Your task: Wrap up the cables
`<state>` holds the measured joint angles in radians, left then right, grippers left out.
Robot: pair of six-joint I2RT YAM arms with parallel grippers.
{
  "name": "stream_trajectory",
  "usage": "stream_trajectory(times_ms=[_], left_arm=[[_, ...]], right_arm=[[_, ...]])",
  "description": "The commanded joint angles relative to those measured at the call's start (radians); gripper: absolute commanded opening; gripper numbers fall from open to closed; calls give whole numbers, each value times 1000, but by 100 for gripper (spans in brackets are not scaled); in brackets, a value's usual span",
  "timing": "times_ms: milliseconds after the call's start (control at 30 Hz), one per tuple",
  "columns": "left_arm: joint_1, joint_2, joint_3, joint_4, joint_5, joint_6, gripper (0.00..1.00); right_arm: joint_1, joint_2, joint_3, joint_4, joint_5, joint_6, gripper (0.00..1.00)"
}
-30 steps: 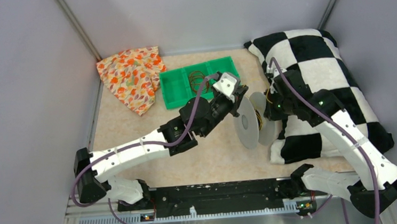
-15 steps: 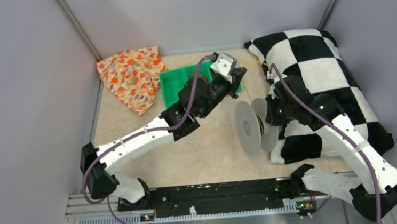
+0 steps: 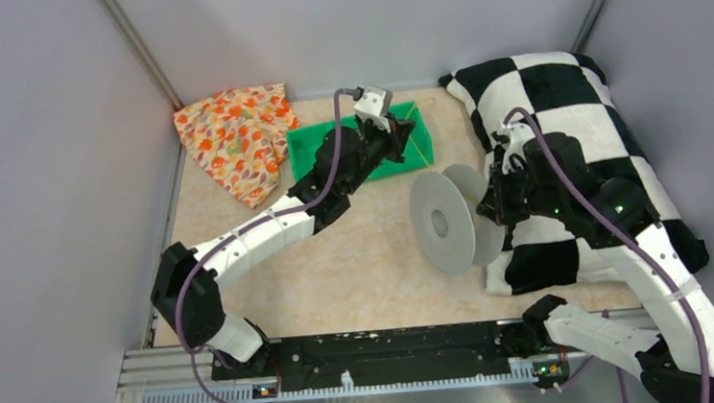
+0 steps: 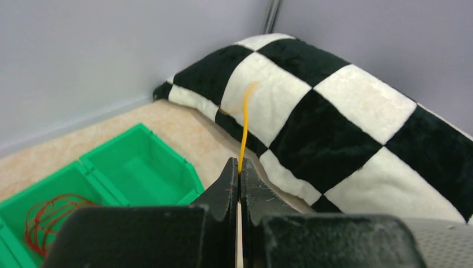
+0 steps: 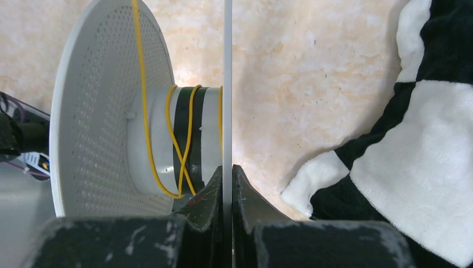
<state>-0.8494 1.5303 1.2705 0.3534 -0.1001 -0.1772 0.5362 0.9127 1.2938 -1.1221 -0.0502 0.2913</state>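
A grey-white round spool stands on edge beside the pillow. My right gripper is shut on its near flange, whose thin edge runs between the jaws. A thin yellow cable crosses the perforated far flange and loops a few times round the hub. My left gripper hovers over the green bin, shut on the cable's free end, which leads from the fingertips towards the pillow.
A green divided bin sits at the back; a coil of red wire lies in one compartment. The black-and-white checkered pillow fills the right side. An orange floral cloth lies at the back left.
My left arm has swung back and to the left, from beside the spool to over the green bin, drawing the cable out. The spool has shifted slightly left in the right gripper.
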Motion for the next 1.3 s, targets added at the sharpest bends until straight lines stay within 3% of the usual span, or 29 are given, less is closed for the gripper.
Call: stream_trajectory(times_ms=[0, 200, 367, 800, 1033, 1267], left_arm=[[19, -39, -79, 132, -12, -112, 0], [21, -103, -218, 207, -65, -265, 0], [21, -99, -240, 171, 25, -360, 0], [21, -127, -307, 183, 69, -538, 0], [21, -131, -314, 175, 76, -507, 35], [21, -168, -336, 161, 31, -455, 48]], right_arm=[[10, -38, 102, 54, -10, 38, 0], [10, -56, 125, 163, 102, 192, 0], [9, -64, 79, 335, 97, 283, 0], [10, 6, 123, 433, 155, 290, 0], [10, 11, 131, 422, 155, 275, 0], [10, 8, 134, 399, 145, 265, 0]])
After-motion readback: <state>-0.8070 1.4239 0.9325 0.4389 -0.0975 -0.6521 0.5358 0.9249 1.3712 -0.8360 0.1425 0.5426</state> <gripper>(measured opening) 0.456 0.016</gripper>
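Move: The spool, gripped by the right hand at one rim, has its middle about 7 cm left of that hand, 4 cm ahead and 7 cm below it; the checkered pillow lies some 22 cm right, 14 cm ahead and 20 cm lower. From the left hand, which holds the yellow cable's tail, the spool is roughly 10 cm right, 10 cm back and 15 cm below, and the green bin about 14 cm ahead, 8 cm left, 30 cm below. The spool goes up about 8 cm, then forward some 6 cm, in the right hand's kept grip on its rim, while that wrist tips upward and turns clockwise. The yellow cable's tail is first brought down beside the spool by the left hand, which sinks some 9 cm, drifting slightly left and back, and tips down about 25 degrees; near the end its fingers open about halfway and release the tail. ##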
